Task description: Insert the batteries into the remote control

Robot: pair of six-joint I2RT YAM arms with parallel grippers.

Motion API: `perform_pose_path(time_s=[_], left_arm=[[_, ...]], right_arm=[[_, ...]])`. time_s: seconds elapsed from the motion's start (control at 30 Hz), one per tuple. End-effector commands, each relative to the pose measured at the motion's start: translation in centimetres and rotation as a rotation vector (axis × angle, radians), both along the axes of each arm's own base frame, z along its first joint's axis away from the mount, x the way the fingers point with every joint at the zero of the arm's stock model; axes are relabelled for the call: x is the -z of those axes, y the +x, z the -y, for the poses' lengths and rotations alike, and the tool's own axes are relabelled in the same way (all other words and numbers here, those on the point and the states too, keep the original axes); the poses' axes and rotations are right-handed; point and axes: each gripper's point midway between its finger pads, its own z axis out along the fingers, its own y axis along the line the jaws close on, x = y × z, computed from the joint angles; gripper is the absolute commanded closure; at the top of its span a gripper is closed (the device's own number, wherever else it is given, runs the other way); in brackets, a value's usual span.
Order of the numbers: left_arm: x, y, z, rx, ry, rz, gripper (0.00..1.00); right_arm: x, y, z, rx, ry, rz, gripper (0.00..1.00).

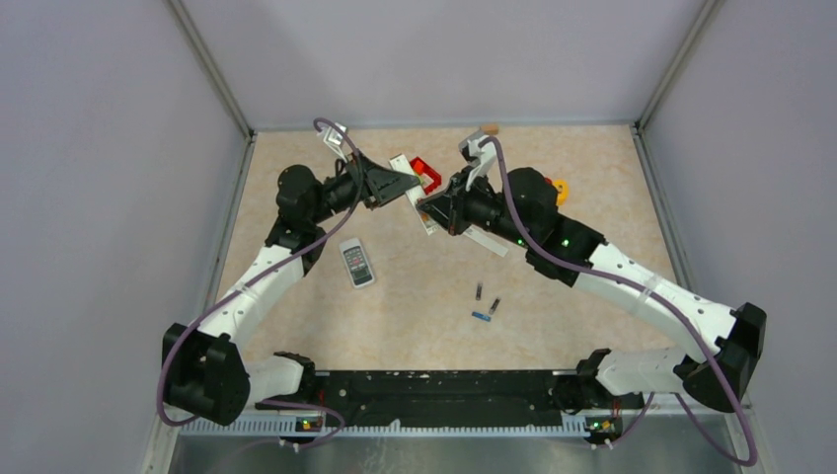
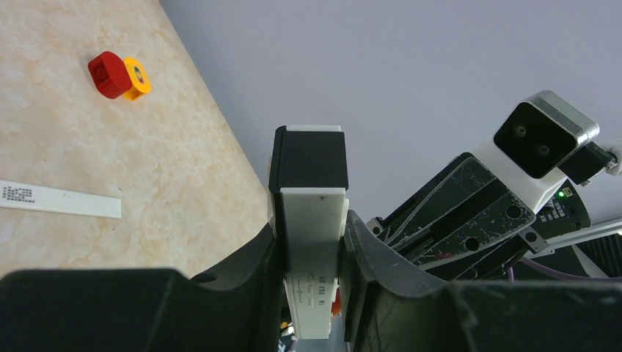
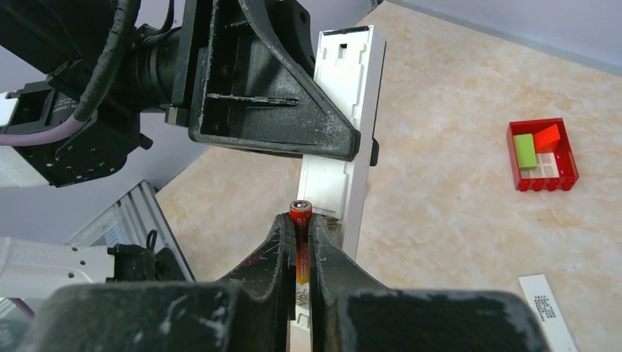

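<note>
My left gripper [image 2: 311,227] is shut on a white remote control [image 2: 314,227] with a black end, holding it off the table; in the top view the left gripper [image 1: 407,186] sits mid-back. My right gripper [image 3: 299,220] is shut on a red-and-black battery [image 3: 299,210], whose tip is at the lower end of the remote control's [image 3: 345,110] open back, next to a spring. Three more batteries lie on the table: two dark ones [image 1: 479,290] [image 1: 494,306] and a blue one [image 1: 481,317]. The right gripper [image 1: 427,208] meets the remote control [image 1: 419,202].
A second grey remote [image 1: 357,263] lies on the table beside the left arm. A red brick tray [image 3: 543,155] holds green and red pieces. A white strip [image 2: 59,199] lies flat. A red-and-yellow piece [image 2: 117,75] and a small wooden piece [image 1: 489,128] lie near the back.
</note>
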Motion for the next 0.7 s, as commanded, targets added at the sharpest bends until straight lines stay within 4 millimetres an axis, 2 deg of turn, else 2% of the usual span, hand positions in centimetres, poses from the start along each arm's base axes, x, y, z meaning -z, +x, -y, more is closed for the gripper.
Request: perform_pose_path(time_s=[0.0,0.13,0.33,0.47,0.67], left_arm=[[-3.6,-0.9,-0.2,0.009,-0.056,0.102,1.00],[-3.5,-1.0,0.0,0.028,-0.084,0.082,1.00],[-4.0,-0.9,0.0,0.036,-0.096,0.084,1.00],[-4.1,-0.6,0.0,0.025,-0.100,0.086,1.00],[-3.8,-0.4,-0.1,0.011,-0.095,0.091,1.00]], right_arm=[[-1.2,-0.7,-0.2,-0.034,0.003,0.053,1.00],[-0.5,-1.2,-0.2,-0.055,-0.003,0.032,0.94],[-0.4,-1.6,0.4,-0.054,-0.019,0.019,0.73],[-1.4,-1.3,0.9,-0.015,-0.014,0.006,0.59],[-3.9,-1.0,1.4,0.034,0.029,-0.019,0.50]])
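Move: The red battery, still in the right fingers, is right at the remote's battery bay, whose middle is about level with this hand and 1 cm below it. The red tray is on the table some 24 cm ahead of it and 2 cm left; the loose white cover lies 9 cm ahead, 12 cm right, both about 33 cm down. From the left hand, gripping the remote, the bay is about 4 cm back and 2 cm right, level. The right hand pauses at the bay, then spreads its fingers from nearly shut to about half open and lets go of the red battery, easing some 1 cm back towards its base as they part, with hardly any turn of the wrist. The left fingers keep their grip on the remote, back face up, and lift it by about 1 cm before sinking part of the way and creeping slightly forward. ##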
